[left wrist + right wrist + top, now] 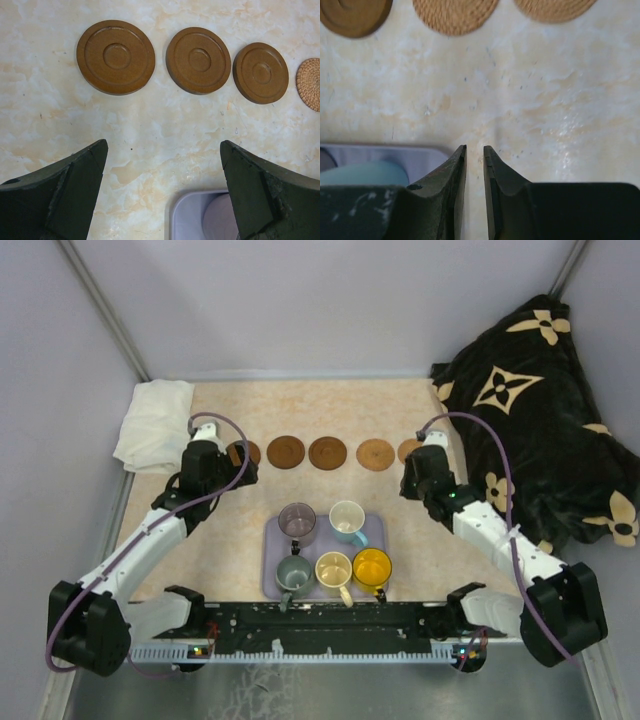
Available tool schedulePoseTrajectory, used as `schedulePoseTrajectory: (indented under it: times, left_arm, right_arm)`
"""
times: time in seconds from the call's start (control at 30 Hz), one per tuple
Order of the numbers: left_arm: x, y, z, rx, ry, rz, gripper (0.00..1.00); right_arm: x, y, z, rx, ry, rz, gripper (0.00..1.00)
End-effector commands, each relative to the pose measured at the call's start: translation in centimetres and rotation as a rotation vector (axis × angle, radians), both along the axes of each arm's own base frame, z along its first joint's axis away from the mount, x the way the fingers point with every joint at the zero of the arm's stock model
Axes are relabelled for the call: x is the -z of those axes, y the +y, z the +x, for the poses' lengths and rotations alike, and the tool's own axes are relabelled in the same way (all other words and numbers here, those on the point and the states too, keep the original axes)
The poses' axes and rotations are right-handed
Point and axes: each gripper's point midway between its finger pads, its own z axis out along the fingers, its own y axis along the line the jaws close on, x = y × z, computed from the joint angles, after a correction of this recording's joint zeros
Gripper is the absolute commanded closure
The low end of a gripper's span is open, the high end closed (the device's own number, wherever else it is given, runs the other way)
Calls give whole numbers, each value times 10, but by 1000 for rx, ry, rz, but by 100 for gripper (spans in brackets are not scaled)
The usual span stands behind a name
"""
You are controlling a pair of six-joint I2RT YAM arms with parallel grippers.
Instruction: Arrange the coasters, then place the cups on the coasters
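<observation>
Five round coasters lie in a row across the table: dark brown ones (286, 451) (327, 452) and two lighter woven ones (376, 454), with the two end coasters partly hidden by my arms. The cups stand together on a lavender tray (375, 530): purple-grey (297, 522), light blue (347, 520), grey-green (294, 573), cream (333, 569) and orange-yellow (372, 567). My left gripper (164, 150) is wide open and empty over bare table, below three brown coasters (116, 56). My right gripper (474, 148) is shut to a thin slit on nothing, below two woven coasters (455, 15).
A white folded cloth (155, 420) lies at the back left corner. A black blanket with beige flowers (540, 430) is heaped at the right edge. The tray corner (190, 220) sits to the right of my left wrist, and the tray (380, 152) lies left of my right fingers.
</observation>
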Motion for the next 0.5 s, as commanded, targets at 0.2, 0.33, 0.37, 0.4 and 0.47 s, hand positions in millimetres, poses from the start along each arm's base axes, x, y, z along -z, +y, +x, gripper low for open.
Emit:
schedulePoseTrajectory:
  times: [0.2,0.33,0.37,0.4,0.47]
  left_arm:
    - [5,-5,-7,19,4,-38,0]
    - [5,-6,-9,21,5,-44,0]
    - [5,-6,-9,21,7,-43,0]
    - [6,-6,-9,21,7,-43,0]
    - [7,-5,-9,16,9,-38,0]
  right_arm:
    - [32,36,-14,-94,46,128,80]
    - [33,49,4,-116,49,137,80]
    - [33,53,9,-122,55,138,81]
    - [34,57,13,-130,60,141,81]
    - [34,65,21,-143,62,140,82]
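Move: The blue-handled cup sits in the back row of the tray, about 12 cm to the right hand's left, 4 cm back and some 7 cm below. The orange cup stands about 15 cm back and 8 cm left of that hand; the purple cup is 12 cm left of the blue-handled one, level with it. The second wicker coaster lies about 12 cm ahead and 4 cm left of the right hand. From the left hand, the blue-handled cup is about 21 cm right, 8 cm back and 11 cm below. Towards the blue-handled cup, from its right side, the right hand sinks about 7 cm while easing some 3 cm left; it first draws back about 3 cm, then creeps forward again by half of that. Its wrist tips the fingers about 10 degrees further down and turns slightly counter-clockwise, fingers staying nearly shut and touching nothing. ##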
